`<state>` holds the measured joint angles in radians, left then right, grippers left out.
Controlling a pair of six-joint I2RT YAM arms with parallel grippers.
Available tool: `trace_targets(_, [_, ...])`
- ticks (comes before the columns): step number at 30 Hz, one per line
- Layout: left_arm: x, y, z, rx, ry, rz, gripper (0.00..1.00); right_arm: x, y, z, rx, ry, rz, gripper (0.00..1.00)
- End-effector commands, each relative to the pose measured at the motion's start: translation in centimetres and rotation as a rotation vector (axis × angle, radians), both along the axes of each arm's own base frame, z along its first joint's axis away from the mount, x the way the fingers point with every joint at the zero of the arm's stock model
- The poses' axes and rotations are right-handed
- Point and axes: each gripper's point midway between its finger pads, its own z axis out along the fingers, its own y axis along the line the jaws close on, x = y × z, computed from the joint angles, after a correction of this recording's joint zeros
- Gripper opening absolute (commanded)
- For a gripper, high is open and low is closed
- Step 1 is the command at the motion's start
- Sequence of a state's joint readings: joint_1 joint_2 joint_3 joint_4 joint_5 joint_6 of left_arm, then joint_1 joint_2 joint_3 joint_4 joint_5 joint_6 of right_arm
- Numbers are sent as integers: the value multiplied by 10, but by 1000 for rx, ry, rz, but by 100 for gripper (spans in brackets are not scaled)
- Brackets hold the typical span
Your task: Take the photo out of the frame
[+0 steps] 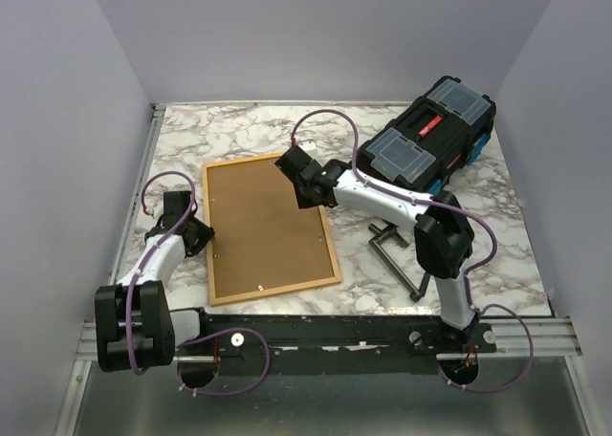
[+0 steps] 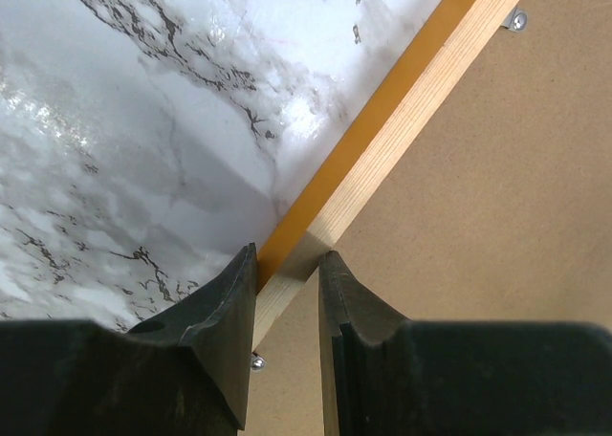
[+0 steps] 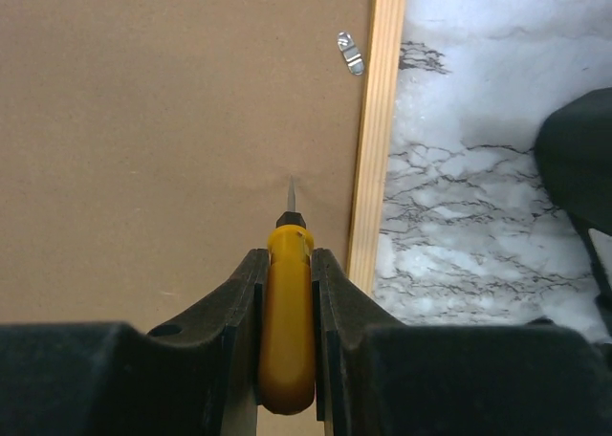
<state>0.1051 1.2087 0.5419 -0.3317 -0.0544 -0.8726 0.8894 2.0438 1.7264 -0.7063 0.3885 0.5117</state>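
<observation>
The frame lies face down on the marble table, its light wood back up and its orange side showing along the left rail. Of the photo I see only the brown back, held in by small metal clips; its picture side is hidden. My left gripper is shut on the frame's left rail, one finger outside it and one on the board. Over the board near the right rail, my right gripper is shut on a yellow-handled screwdriver, whose tip points at the brown back.
A black toolbox with clear lid compartments stands at the back right. A dark metal clamp lies on the table right of the frame, by the right arm's elbow. Purple walls close in the sides and back.
</observation>
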Motion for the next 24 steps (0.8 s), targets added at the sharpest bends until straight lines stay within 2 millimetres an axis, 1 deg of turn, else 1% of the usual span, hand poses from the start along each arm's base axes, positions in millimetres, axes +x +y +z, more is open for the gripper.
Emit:
trace_targets(1, [-4, 3, -1, -17, -8, 82, 0, 12, -4, 39, 40, -99, 14, 1])
trace_targets(2, [-5, 3, -1, -15, -8, 79, 0, 18, -3, 43, 47, -127, 32, 1])
trace_targets(7, [-8, 3, -1, -8, -4, 70, 0, 50, -12, 46, 15, -179, 63, 1])
trace_targets(11, [-8, 3, -1, -6, -6, 69, 0, 70, -6, 39, 5, -222, 131, 1])
trace_targets(14, [-7, 4, 1, -5, -6, 66, 0, 83, -7, 35, -23, -231, 135, 0])
trace_targets(17, [-5, 4, 1, -4, -8, 65, 0, 89, -2, 27, -5, -223, 158, 1])
trace_targets(19, [-5, 4, 0, -5, -4, 63, 0, 89, 1, 22, -3, -215, 168, 1])
trace_targets(24, [-5, 3, -2, -7, 0, 61, 0, 91, 0, 7, -30, -202, 163, 1])
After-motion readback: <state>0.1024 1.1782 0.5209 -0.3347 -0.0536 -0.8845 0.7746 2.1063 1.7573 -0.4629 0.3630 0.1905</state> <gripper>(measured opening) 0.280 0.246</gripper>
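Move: The right hand, holding the yellow screwdriver over the backing board, has the clip near the frame's far right corner about 14 cm ahead, neither left nor right, and 8 cm below. That corner is some 11 cm beyond the clip and 1 cm left of it; a second clip lies about 2 cm behind the hand and 4 cm to its right. From the left hand on the left rail, the first clip is roughly 15 cm ahead and 27 cm right, nearly level. Right carries the screwdriver up, about 8 cm forward, then down to the clip; left keeps pinching the rail. ##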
